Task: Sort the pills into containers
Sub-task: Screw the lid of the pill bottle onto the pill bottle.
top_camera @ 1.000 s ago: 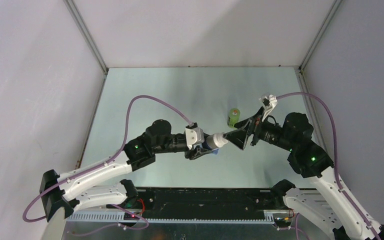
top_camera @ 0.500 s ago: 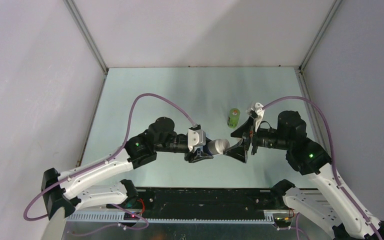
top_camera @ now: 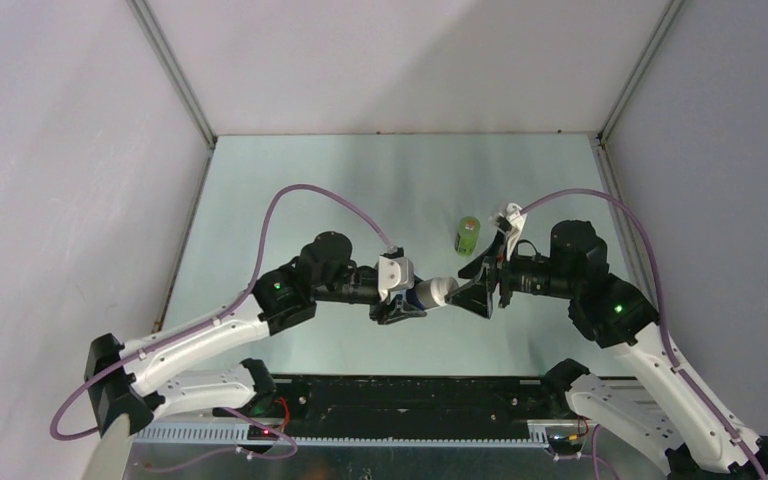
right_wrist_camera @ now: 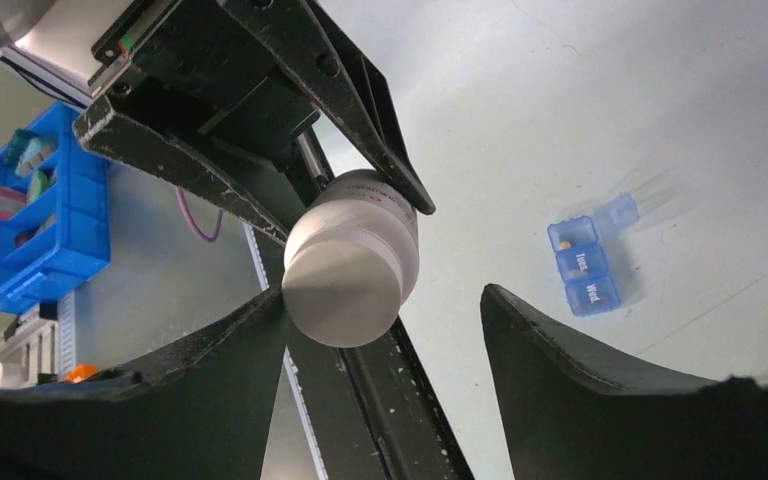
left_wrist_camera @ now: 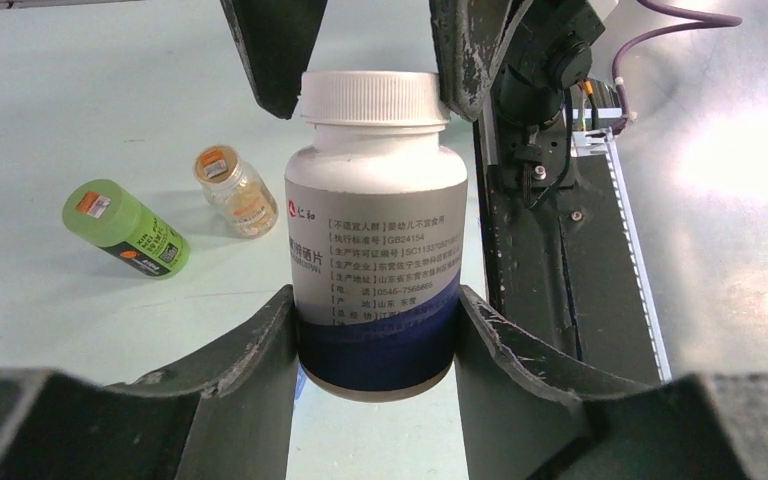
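Note:
My left gripper [left_wrist_camera: 375, 300] is shut on the blue-banded base of a white pill bottle [left_wrist_camera: 375, 230] and holds it out level toward the right arm [top_camera: 430, 293]. The bottle's white cap [right_wrist_camera: 345, 285] sits between the fingers of my right gripper [right_wrist_camera: 385, 300], which is open. One finger touches the cap's side and the other stands clear of it. On the table below lies a blue weekly pill organiser [right_wrist_camera: 585, 265], with something orange in one compartment. A green bottle [left_wrist_camera: 125, 228] and a small amber bottle [left_wrist_camera: 234, 190] stand on the table beyond.
The green bottle [top_camera: 468, 235] lies just behind the right gripper [top_camera: 475, 285]. The black rail [left_wrist_camera: 550, 260] at the table's near edge runs on the near side of both grippers. A blue parts bin [right_wrist_camera: 35, 220] sits off the table.
My right gripper has turned and come down a little by the bottle's cap, and its jaws have narrowed. The left gripper still holds the bottle, having shifted only slightly.

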Available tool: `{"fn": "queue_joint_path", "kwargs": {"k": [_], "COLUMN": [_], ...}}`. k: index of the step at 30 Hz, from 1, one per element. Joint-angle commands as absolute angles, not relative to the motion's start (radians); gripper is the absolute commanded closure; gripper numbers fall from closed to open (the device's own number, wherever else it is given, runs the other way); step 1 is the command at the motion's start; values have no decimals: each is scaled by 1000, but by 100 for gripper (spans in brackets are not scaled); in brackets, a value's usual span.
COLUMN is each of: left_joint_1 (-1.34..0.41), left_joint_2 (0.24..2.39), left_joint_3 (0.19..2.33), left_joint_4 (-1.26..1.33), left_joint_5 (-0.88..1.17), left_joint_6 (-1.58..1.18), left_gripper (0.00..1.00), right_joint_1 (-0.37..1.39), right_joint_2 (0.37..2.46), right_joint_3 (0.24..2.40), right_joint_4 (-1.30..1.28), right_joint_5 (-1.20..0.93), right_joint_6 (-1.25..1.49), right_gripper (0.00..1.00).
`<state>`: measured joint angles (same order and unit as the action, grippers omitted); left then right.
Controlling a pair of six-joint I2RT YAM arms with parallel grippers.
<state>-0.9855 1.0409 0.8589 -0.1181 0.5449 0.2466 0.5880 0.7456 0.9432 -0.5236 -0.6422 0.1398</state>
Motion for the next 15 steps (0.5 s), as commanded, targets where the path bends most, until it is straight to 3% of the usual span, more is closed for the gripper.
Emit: {"fn": "queue_joint_path", "kwargs": {"k": [1,10,15], "left_joint_1": [-997,-998,-998], "left_joint_2": [1039,1050,1060], "left_joint_3": [911,908,896], "left_joint_4": [-100,-84,-46], "left_joint_5": [616,569,458], "left_joint_6": [278,264,236], "left_gripper": [100,100,100], "right_joint_1": [583,580,578], "right_joint_2": [769,824,861], "right_joint_3": [988,1021,1058], "right_joint_4": [-423,-390,-403], "right_joint_5": [-521,-615,-526], "right_joint_6": [209,337,470], "right_gripper": [28,60,77]}}
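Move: The pill bottle's white lid stands just off the right hand, roughly 2 cm to its left and 1 cm back, about level, between its open fingers. The blue pill box lies about 3 cm ahead of that hand, 6 cm left and 26 cm below. The green bottle is some 18 cm ahead, 4 cm right and 22 cm down. From the left hand, which holds the bottle's lower end, the lid is about 7 cm to the right. The lid is taken between the right hand's fingers, which close from well open to pinch its rim while that hand eases about 2 cm forward, left and a little up, rolling some 10 degrees clockwise as seen along its own fingers. The left hand keeps its grip on the bottle, carrying it about 2 cm forward and turning about 5 degrees counter-clockwise. ##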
